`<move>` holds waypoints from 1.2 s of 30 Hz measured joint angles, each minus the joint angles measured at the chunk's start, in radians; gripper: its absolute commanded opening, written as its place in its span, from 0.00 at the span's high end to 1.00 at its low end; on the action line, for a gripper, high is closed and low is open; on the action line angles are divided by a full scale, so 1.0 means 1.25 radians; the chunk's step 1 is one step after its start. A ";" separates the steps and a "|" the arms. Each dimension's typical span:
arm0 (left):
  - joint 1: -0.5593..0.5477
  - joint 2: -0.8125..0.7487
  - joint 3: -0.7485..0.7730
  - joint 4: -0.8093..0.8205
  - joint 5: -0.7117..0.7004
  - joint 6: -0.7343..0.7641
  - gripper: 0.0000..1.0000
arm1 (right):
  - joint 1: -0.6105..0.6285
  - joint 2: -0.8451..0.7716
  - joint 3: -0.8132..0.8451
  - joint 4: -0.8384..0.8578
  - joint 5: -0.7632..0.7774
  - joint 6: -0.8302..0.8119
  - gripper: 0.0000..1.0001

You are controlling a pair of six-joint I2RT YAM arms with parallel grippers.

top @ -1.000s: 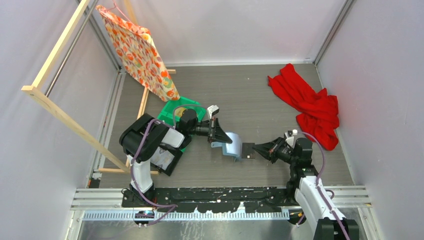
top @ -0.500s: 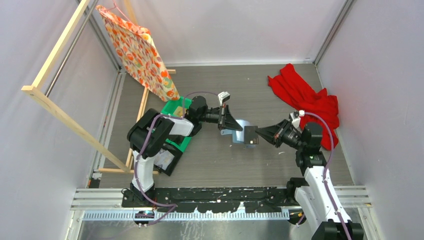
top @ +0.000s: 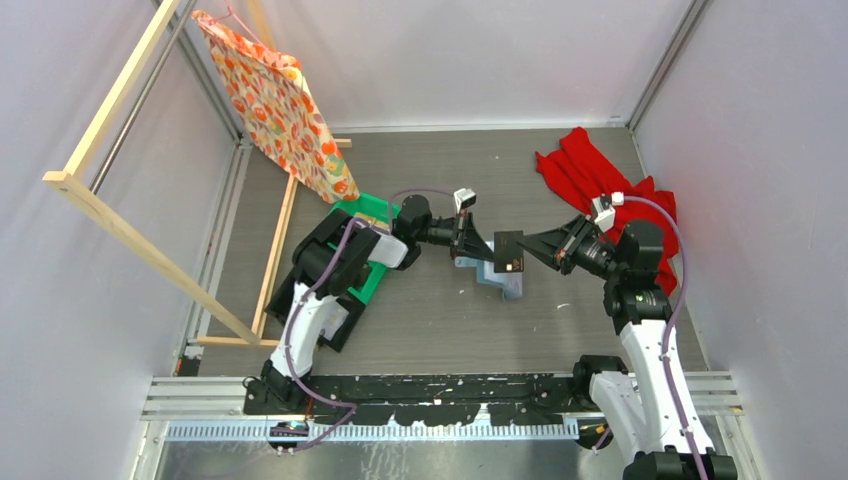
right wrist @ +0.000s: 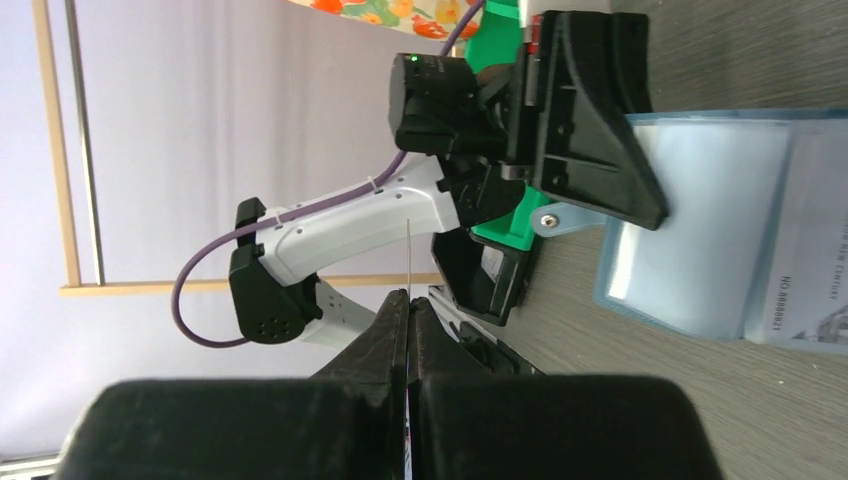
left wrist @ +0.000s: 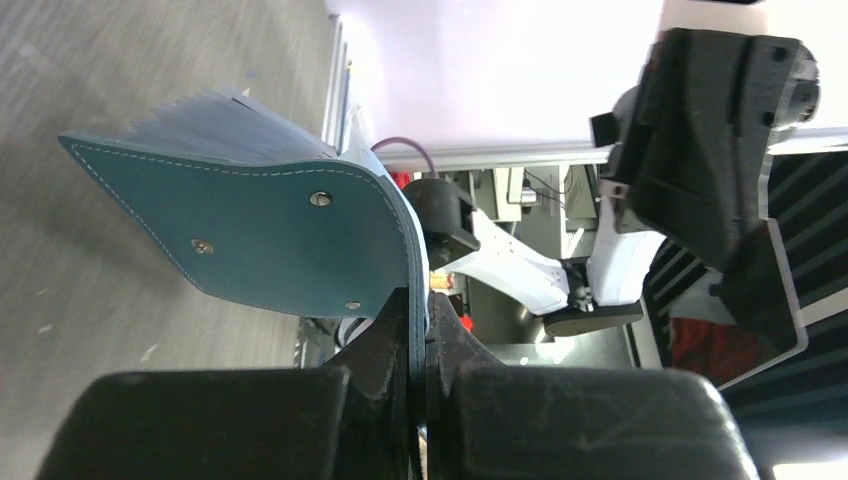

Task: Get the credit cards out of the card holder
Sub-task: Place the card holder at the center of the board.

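The blue-teal card holder [top: 506, 284] hangs open above the table, its outer flap [left wrist: 270, 225] pinched in my left gripper [top: 480, 252], which is shut on it [left wrist: 420, 312]. My right gripper [top: 527, 250] faces it from the right and is shut on a dark credit card [top: 508, 252]. That card shows edge-on as a thin line [right wrist: 409, 255] between the shut jaws [right wrist: 410, 302], apart from the holder. In the right wrist view the holder's pale inner pockets [right wrist: 700, 225] face me, and a whitish printed card [right wrist: 812, 290] sits in one.
A green bin [top: 368, 212] lies behind the left arm, with a black tray [top: 330, 322] under it. A red cloth [top: 615, 205] is heaped at the back right. A wooden rack [top: 110, 215] with a patterned bag [top: 280, 100] stands on the left.
The right gripper has risen and both have moved toward the back, carrying the holder and the dark card. The card, at the holder's edge before, is now held apart from it.
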 measured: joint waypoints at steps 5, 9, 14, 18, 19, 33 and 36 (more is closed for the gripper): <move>0.011 0.095 0.003 0.047 0.040 -0.026 0.99 | 0.000 0.007 0.002 -0.044 0.012 -0.028 0.99; 0.029 0.132 -0.021 0.062 0.052 -0.036 0.99 | 0.000 0.007 0.002 -0.068 0.020 -0.041 0.99; 0.043 0.121 -0.047 -0.006 0.062 0.037 0.75 | 0.000 0.007 0.002 -0.072 0.025 -0.046 0.99; 0.043 0.068 -0.050 -0.197 0.053 0.178 0.68 | 0.000 0.007 0.002 -0.073 0.026 -0.048 0.99; 0.041 0.053 -0.048 -0.248 0.049 0.219 0.67 | 0.000 0.007 0.002 -0.073 0.026 -0.049 0.99; -0.003 -0.108 0.141 -1.048 -0.161 0.732 0.62 | 0.000 0.007 0.004 -0.081 0.026 -0.063 0.99; -0.001 -0.154 0.160 -1.164 -0.212 0.798 0.62 | 0.000 0.007 0.016 -0.109 0.031 -0.085 0.99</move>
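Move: The blue card holder, already pinched by the left hand at its left edge, is bound for table about 5 cm back, 3 cm right and 10 cm below that hand. The black card hangs some 4 cm to the left hand's right, level fore-and-aft and 9 cm above; the green tray lies about 27 cm left, 4 cm farther out and 9 cm lower. From the right hand, the landing spot is about 7 cm back, 3 cm left and 21 cm down. The card holder is lowered to the table by the left hand, nearly 9 cm down and drifting about 3 cm left, before the fingers open around its left edge. That hand then tips its fingers downward some 30 degrees and, late on, eases left and up a little. The right hand sinks about 2 cm, still pinching the black card. ##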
